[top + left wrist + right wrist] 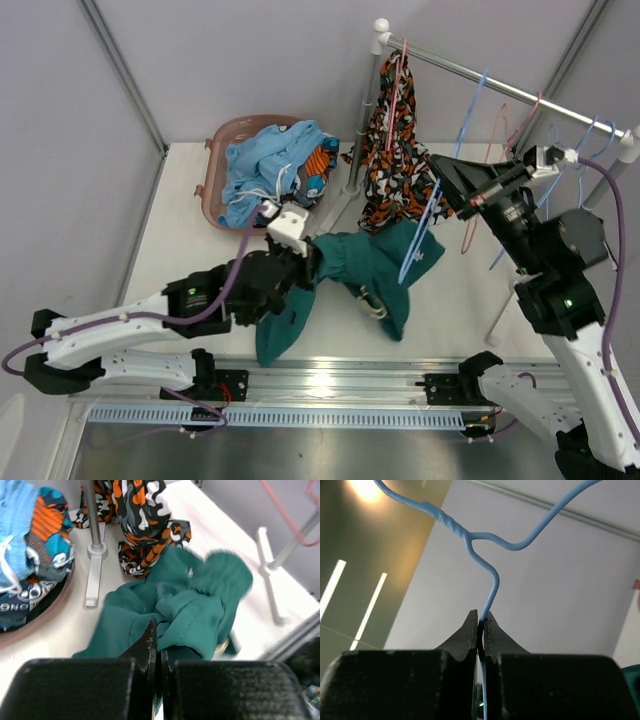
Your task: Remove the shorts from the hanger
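Observation:
Teal green shorts (365, 265) are held bunched above the white table, in front of the clothes rack. My left gripper (308, 258) is shut on a fold at their left edge; the left wrist view shows the jaws (159, 632) pinching the teal fabric (200, 610). My right gripper (437, 186) is shut on the thin wire of a blue hanger (428, 212) that slants down onto the teal shorts. In the right wrist view the blue hanger (492, 580) rises from between the closed jaws (481, 622). Orange-black-white camouflage shorts (395, 160) hang from a pink hanger (398, 80) on the rail.
A brown basket (225, 135) at the back left holds light blue shorts (255, 165) and patterned shorts (320, 165). The rack's rail (480, 68) carries several bare hangers (475, 110) to the right. Its left foot (92, 580) stands between the basket and the teal shorts.

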Controlling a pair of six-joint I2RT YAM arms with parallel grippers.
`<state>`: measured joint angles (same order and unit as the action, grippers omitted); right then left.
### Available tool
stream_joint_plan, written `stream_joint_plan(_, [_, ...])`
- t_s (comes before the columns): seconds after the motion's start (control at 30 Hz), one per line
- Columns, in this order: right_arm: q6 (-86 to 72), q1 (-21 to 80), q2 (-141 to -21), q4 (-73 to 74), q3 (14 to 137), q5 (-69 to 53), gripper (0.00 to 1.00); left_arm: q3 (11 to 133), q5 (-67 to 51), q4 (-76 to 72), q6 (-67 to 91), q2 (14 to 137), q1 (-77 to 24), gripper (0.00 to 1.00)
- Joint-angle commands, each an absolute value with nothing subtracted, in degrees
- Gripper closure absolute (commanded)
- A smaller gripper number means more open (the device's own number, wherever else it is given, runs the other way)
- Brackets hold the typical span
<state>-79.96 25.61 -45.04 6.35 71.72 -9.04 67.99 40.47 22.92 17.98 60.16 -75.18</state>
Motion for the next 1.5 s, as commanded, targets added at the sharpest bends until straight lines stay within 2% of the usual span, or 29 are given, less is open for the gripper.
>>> stream_joint_plan(0.0, [-70.85, 23.65, -50.44, 1.85, 71.9, -8.7, 1.0, 65.75, 48.33, 31.18, 23.72, 55.65, -78.04, 1.0])
stream_joint_plan(0.2, [-71.8, 15.75, -59.4, -7.46, 72.15, -15.81, 1.0, 59.78, 50.36, 36.2, 29.7, 49.49, -80.68, 1.0])
stream_joint_plan(0.53, [-74.88, 8.18, -65.3, -14.15, 71.81, -16.26, 1.0, 54.76, 49.75, 36.3, 32.17, 47.81, -80.95, 1.0])
stream_joint_plan(0.83, [-77.95, 6.24, -64.6, -11.35, 69.26, -14.33, 1.0, 55.37, 49.57, 35.95, 31.64, 48.43, -80.95, 1.0])
stream_joint_plan(1.07, [-81.74, 6.77, -59.87, -10.28, 60.39, -13.1, 1.0, 58.35, 50.36, 36.91, 29.89, 47.55, -81.03, 1.0])
stream_joint_plan(1.23, [-79.81, 7.82, -56.96, -6.95, 61.52, -12.57, 0.98, 60.46, 51.41, 37.53, 28.83, 47.2, -80.86, 1.0])
stream_joint_plan(1.37, [-76.56, 8.26, -56.51, -3.17, 65.29, -13.36, 0.12, 62.31, 52.91, 37.62, 26.81, 47.37, -80.77, 1.0])
stream_joint_plan(1.4, [-75.42, 8.26, -56.51, -2.12, 66.17, -13.45, 0.04, 62.75, 53.08, 37.7, 26.37, 47.55, -80.51, 1.0])
stream_joint_plan(1.47, [-74.71, 8.26, -56.51, 1.74, 67.85, -13.8, 0.0, 64.07, 53.09, 37.79, 25.32, 47.72, -79.55, 1.0])
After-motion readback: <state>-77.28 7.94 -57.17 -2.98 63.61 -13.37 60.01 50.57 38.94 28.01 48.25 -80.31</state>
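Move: The right hand grips the emptied blue hanger. Its spot on the rail is about 16 cm ahead, 6 cm to the right and 6 cm above. The orange-patterned shorts hang roughly 24 cm ahead, 6 cm left and 12 cm below; the pink hanger is 12 cm ahead, 14 cm right and 5 cm below. From the left hand, which holds the teal shorts, the basket lies some 33 cm ahead, 13 cm left and 27 cm below. Forward some 16 cm and downward, drifting right, the right hand carries the blue hanger to the rail, turning about 15 degrees clockwise; it dips another 5 cm to hook it over, eases back a few centimetres and opens wide, letting go of the wire. Meanwhile the left hand, still pinching the teal shorts, swings left and sinks about 8 cm, pauses, then starts rising. ##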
